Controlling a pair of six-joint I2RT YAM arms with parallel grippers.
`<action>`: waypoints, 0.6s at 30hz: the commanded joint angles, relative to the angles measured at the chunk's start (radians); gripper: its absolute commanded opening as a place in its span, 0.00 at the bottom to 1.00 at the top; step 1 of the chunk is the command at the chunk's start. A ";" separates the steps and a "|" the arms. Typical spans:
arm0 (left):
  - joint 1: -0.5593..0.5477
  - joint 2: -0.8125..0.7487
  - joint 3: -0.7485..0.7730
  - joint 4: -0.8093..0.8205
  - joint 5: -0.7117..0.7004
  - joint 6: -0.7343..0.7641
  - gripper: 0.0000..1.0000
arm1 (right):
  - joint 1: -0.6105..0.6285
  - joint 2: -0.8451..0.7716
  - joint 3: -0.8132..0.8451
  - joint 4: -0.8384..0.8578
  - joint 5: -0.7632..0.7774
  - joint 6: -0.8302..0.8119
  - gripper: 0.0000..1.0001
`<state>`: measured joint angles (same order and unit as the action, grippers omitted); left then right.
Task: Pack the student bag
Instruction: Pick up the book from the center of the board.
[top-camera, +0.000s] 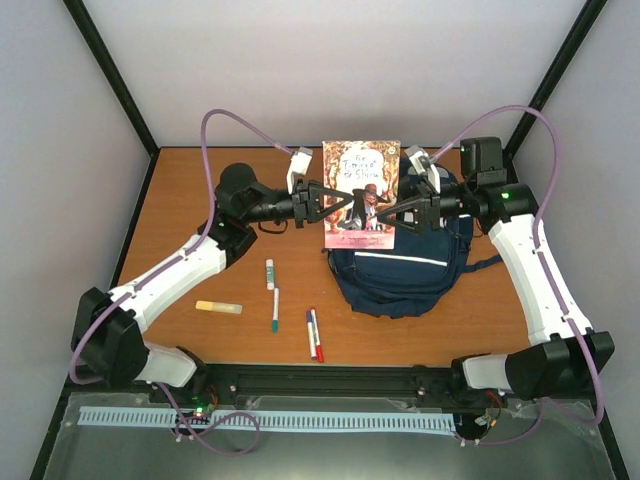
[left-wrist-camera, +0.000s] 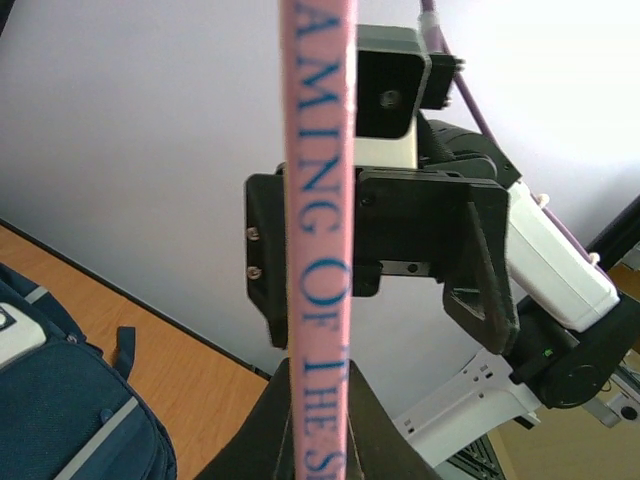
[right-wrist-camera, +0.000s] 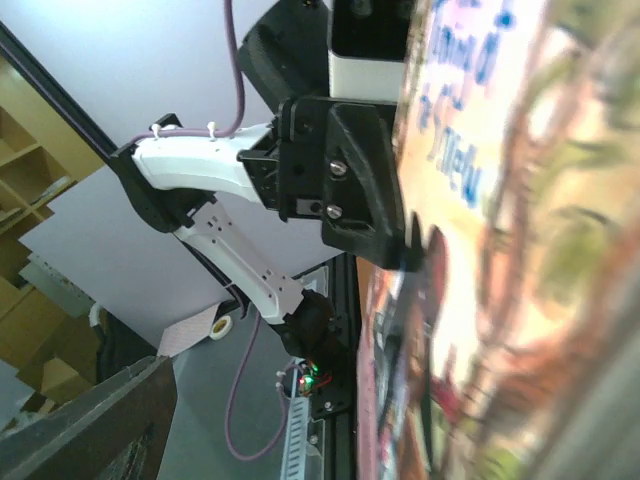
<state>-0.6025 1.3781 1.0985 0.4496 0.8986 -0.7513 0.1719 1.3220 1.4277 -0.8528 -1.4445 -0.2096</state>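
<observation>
A paperback book (top-camera: 360, 190) with a pink illustrated cover is held upright in the air over the student bag (top-camera: 400, 270), a navy backpack lying on the wooden table. My left gripper (top-camera: 330, 204) is shut on the book's left edge. In the left wrist view its fingers pinch the pink spine (left-wrist-camera: 318, 250), with a corner of the bag (left-wrist-camera: 60, 400) at the lower left. My right gripper (top-camera: 393, 212) is at the book's right edge, open. In the right wrist view the blurred cover (right-wrist-camera: 480, 250) fills the right side. One dark finger (right-wrist-camera: 100, 420) stands well apart from it.
Loose on the table left of the bag lie a white glue stick (top-camera: 269, 273), a green-tipped pen (top-camera: 275, 310), a yellow highlighter (top-camera: 218, 307), and a red and a blue pen (top-camera: 314, 335). Black frame posts rise at the table's back corners.
</observation>
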 joint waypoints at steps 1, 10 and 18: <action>-0.011 0.000 0.072 0.035 -0.035 0.011 0.01 | 0.020 0.016 0.063 0.017 -0.053 0.056 0.80; -0.011 -0.028 0.078 -0.088 -0.118 0.097 0.01 | 0.020 -0.072 -0.017 0.058 0.004 0.141 0.56; -0.010 -0.030 0.078 -0.106 -0.130 0.106 0.01 | 0.018 -0.149 -0.106 0.159 0.147 0.241 0.26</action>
<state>-0.6201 1.3697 1.1320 0.3416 0.8391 -0.6838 0.1848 1.2137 1.3411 -0.7418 -1.3323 -0.0349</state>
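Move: The left hand already holds the raised book, whose middle lies about 2 cm to its right. From the right hand, open and straddling the book's right side, the book's middle is some 3 cm left and 1 cm farther out, about level in height. The backpack lies roughly 33 cm below, about 5 cm to the right of the right hand and 3 cm ahead of it. Right hand bobs about 1.5 cm up and down, closing well over halfway around the book the left keeps pinching. ##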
